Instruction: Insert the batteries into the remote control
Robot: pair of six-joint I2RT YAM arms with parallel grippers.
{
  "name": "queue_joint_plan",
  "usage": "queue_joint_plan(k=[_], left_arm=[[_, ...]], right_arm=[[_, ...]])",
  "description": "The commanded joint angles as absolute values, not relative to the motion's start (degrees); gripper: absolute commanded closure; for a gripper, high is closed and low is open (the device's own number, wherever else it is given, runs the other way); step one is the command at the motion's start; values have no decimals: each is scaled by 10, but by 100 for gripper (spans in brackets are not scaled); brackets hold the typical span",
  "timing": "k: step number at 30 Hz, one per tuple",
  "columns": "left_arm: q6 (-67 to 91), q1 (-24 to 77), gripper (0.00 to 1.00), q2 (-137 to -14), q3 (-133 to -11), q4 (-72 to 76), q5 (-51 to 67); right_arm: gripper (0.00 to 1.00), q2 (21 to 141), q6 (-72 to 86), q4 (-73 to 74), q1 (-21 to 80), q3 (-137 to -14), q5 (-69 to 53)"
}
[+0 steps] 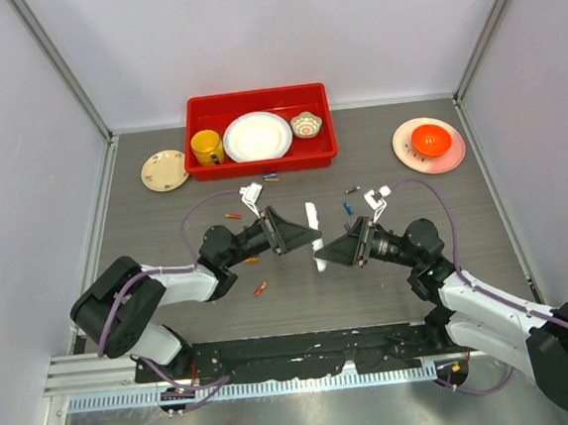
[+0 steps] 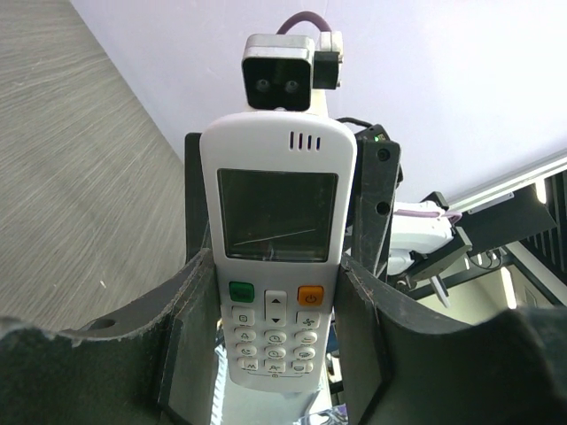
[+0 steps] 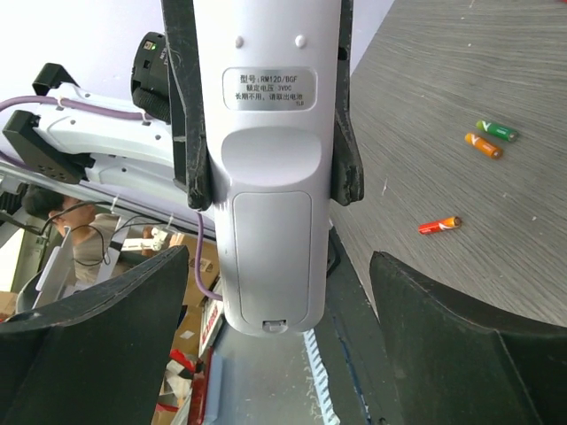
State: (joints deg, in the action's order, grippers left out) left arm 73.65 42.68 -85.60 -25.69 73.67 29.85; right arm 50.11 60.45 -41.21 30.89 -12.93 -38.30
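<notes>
My left gripper [image 2: 275,267] is shut on the white remote control [image 2: 277,221], whose screen and buttons face its camera. From above, the remote control [image 1: 312,216] hangs over the table's middle between the left gripper [image 1: 309,238] and the right gripper [image 1: 331,252]. In the right wrist view the remote control [image 3: 270,177] shows its back with the battery cover closed. My right gripper [image 3: 279,266] is open, its fingers wide on either side of the remote's lower end and apart from it. Batteries lie loose on the table: green [image 3: 496,131], orange [image 3: 483,145], red [image 3: 439,225], blue [image 1: 347,208].
A red tray [image 1: 254,95] at the back holds a yellow mug [image 1: 206,146], a white plate [image 1: 256,135] and a small bowl [image 1: 306,124]. A small plate [image 1: 165,169] lies to its left. A pink plate with an orange bowl [image 1: 429,140] sits back right.
</notes>
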Motion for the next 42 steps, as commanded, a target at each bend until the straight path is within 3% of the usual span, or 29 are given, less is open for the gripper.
queue_joint_plan(k=[1, 18, 21, 26, 27, 29, 30, 31, 33, 35, 36, 37, 38, 42], left_arm=[[746, 426, 100, -843, -285, 886, 308], [747, 443, 100, -853, -296, 886, 309], [746, 445, 100, -853, -294, 886, 307], [745, 445, 100, -853, -294, 886, 302], [745, 444, 99, -856, -293, 886, 301], [750, 444, 88, -860, -295, 886, 303], [756, 443, 56, -868, -300, 886, 307], [765, 439, 46, -875, -302, 886, 308], [785, 435, 33, -883, -307, 886, 312], [791, 430, 27, -889, -308, 886, 312], [793, 425, 18, -890, -307, 886, 309], [792, 422, 16, -889, -306, 886, 308], [792, 419, 0, -889, -306, 886, 307], [792, 406, 0, -884, -299, 885, 297]], right_arm=[[13, 509, 616, -481, 307, -134, -409], [20, 562, 659, -574, 307, -134, -409], [30, 568, 663, -584, 307, -133, -414], [57, 563, 662, -588, 306, -129, -427], [66, 562, 660, -586, 307, -129, -430], [78, 555, 657, -584, 307, -134, -445], [82, 551, 648, -567, 307, -135, -453], [85, 535, 631, -544, 307, -140, -458], [94, 506, 592, -433, 307, -161, -463], [99, 468, 513, -341, 307, -195, -462], [99, 458, 480, -248, 307, -207, -458], [99, 449, 432, -205, 308, -220, -451], [99, 436, 412, -167, 310, -240, -442], [99, 432, 328, -8, 333, -284, -375]])
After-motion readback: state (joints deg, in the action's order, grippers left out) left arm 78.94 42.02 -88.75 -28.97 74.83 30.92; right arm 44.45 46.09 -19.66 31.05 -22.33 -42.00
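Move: The remote control is still pinched near its middle by the left gripper, its centre about 2 cm ahead of that hand point, its back towards the right gripper. From the right hand its centre lies some 5 cm ahead and 1 cm left; its battery-cover end is between the open right fingers. From the left hand, about 18 cm below, the red battery is some 17 cm left and 1 cm back, the orange battery 20 cm left and 9 cm ahead. Hand the remote control over: lift the left gripper about 1.5 cm with it, easing 1 cm right, and raise the right gripper equally as its fingers close on the sides of the battery-cover end. Once they grip, open the left fingers wide, sinking slightly and going forward about 1.5 cm, and draw the right gripper a little back and right, tipping its fingertips down some 10 degrees. ##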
